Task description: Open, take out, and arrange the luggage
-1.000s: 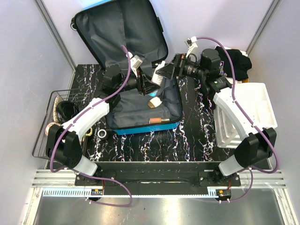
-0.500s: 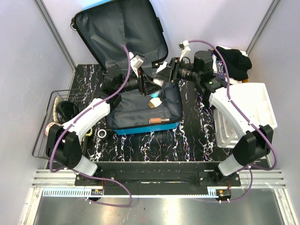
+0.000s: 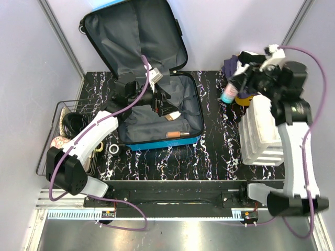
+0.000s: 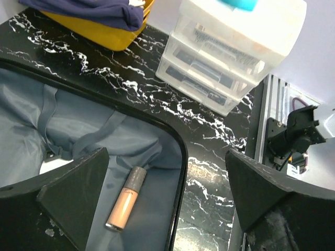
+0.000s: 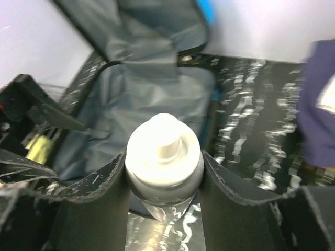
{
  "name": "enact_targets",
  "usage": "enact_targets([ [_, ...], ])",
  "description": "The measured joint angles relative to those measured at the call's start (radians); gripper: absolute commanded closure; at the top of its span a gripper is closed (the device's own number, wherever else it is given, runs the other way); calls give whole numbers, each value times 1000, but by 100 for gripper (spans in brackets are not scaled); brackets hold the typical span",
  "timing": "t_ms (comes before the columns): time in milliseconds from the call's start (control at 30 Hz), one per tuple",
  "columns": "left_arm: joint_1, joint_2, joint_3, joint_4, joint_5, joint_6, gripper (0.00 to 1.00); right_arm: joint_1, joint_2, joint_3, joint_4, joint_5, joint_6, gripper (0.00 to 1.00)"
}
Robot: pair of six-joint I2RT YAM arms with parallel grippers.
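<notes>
The blue suitcase point(image 3: 157, 140) lies open on the table, its lid leaning on the back wall and its grey lining point(image 5: 141, 99) showing. A peach tube point(image 3: 172, 135) lies inside near the front rim, and it also shows in the left wrist view point(image 4: 125, 198). A cream item point(image 3: 170, 116) lies further in. My left gripper point(image 3: 165, 104) hovers open over the suitcase interior, its fingers point(image 4: 68, 193) empty. My right gripper point(image 3: 234, 84) is shut on a small white-capped bottle point(image 5: 164, 154), held right of the suitcase by the orange bin point(image 3: 245, 98).
The orange bin holds dark clothes point(image 4: 89, 8). A white drawer organiser point(image 3: 267, 136) stands at the right, also in the left wrist view point(image 4: 230, 52). A wire basket point(image 3: 52, 130) with items sits at the left. A small ring point(image 3: 113, 149) lies on the table.
My right arm has swung out of the suitcase to the right, carrying the bottle toward the orange bin. My left gripper has shifted slightly over the suitcase interior.
</notes>
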Motion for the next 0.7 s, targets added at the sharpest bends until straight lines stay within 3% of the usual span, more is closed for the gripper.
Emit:
enact_targets([
  [233, 0, -5, 2, -103, -2, 62, 1, -210, -389, -41, -214, 245, -135, 100],
  [333, 0, -5, -1, -89, -2, 45, 1, -287, -468, -44, -264, 330, -170, 100],
  [433, 0, -5, -17, -61, -2, 20, 1, -372, -470, -60, -291, 423, -186, 100],
  [600, -7, -5, -56, -19, -3, -23, 1, -652, -354, -69, -309, 540, -88, 100],
  [700, -16, -6, -69, 3, -3, -44, 1, -712, -275, -69, -308, 568, -48, 100],
])
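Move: The right hand holds the bottle; the white drawer unit's top tray lies about 20 cm to its right, 10 cm back and 17 cm below. The yellow basket of clothes is some 18 cm ahead and 8 cm right, 30 cm down; the open suitcase's base about 36 cm left and 5 cm ahead. From the left hand, the tray is roughly 54 cm right, 6 cm back and 8 cm lower. Bottle still gripped, the right hand sweeps some 30 cm right and back over the tray, turning clockwise. ##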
